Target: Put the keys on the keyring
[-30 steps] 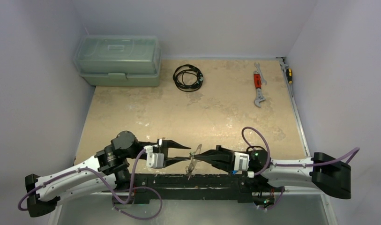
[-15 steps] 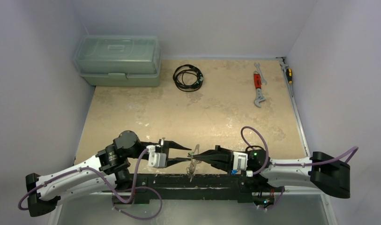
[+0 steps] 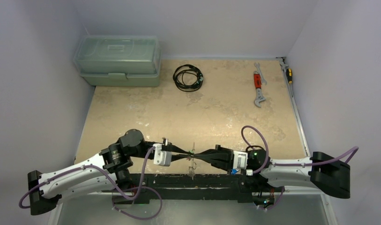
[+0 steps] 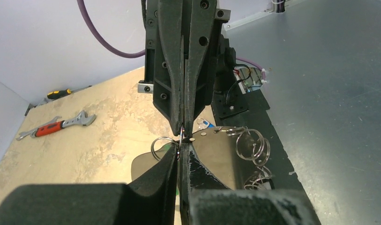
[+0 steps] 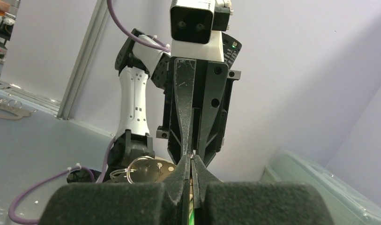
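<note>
My two grippers meet tip to tip above the table's near edge, the left gripper (image 3: 190,154) and the right gripper (image 3: 194,155) both shut. A thin silvery wire of the keyring (image 4: 181,136) runs between the tips, and the left gripper (image 4: 181,150) pinches it. A small silver ring (image 4: 161,145) sticks out beside the left fingertip. The right gripper (image 5: 191,160) is shut on a key with a green head (image 5: 190,216), mostly hidden by its pads. A flat brownish metal tag (image 4: 216,150) and silver ring coils (image 4: 252,143) hang beside the tips. The bunch of keys (image 3: 191,167) dangles below.
A green toolbox (image 3: 117,61) stands at the back left. A black cable coil (image 3: 188,77) lies beside it. A red-handled wrench (image 3: 257,87) and a screwdriver (image 3: 287,73) lie at the back right. A black rail (image 3: 188,181) runs along the near edge.
The left gripper has moved right up to the right gripper's tips and gone from open to shut on the ring wire. The right arm has stayed nearly still.
</note>
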Robot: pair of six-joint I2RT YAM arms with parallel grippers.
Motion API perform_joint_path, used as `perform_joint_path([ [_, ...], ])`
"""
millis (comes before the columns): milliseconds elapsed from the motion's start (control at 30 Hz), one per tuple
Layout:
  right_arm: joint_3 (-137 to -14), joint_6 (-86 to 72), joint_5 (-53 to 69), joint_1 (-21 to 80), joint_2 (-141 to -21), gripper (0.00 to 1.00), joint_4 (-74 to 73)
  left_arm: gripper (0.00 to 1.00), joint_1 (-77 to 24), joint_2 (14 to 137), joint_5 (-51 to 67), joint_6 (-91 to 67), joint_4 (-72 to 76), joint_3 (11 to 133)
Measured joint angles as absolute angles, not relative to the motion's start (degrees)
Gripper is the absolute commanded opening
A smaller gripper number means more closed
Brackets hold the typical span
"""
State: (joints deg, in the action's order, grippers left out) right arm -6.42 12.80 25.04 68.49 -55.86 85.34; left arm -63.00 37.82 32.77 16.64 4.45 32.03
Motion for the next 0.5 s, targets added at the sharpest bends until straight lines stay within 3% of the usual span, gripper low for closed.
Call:
perform_joint_path([
  [167,-6.4,12.1,24.6,68.5,-55.8,0.03,85.4,0.00,-63.0,38.9,31.8,16.4,1.6,33.9],
  [333,-6.3,11.5,20.7,68.4,-52.7,0.36,85.1,0.00,-63.0,41.3,28.4,16.0,-4.0,38.3],
  [500,-7.5,13.3,12.9,68.5,-42.7,0.49,79.0,0.00,-63.0,45.4,23.2,15.9,-11.2,40.9],
])
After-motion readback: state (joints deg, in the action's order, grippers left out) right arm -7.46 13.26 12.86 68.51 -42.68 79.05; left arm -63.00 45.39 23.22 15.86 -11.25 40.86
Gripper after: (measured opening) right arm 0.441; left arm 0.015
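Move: The keyring is pinched between both hands' fingertips, in front of the bases, with its plate and loose rings trailing slightly back: its middle is some 2 cm behind and 2 cm below each hand point, level sideways. The blue key lies on the table about 18 cm to the left hand's right, 1 cm ahead and 26 cm below it; from the right hand it is some 17 cm right, 1 cm ahead and 28 cm below. Up by about 5 cm, to the right nearly 4 and a little forward, the right hand backs away from the keyring after a brief hold, fingers opening to nearly half and tilting upwards. The left fingers, already shut, keep their pinch and carry the keyring about 3 cm forward, then also down nearly 3, the wrist dipping the fingertips and swinging them counter-clockwise, some 15 degrees overall. ##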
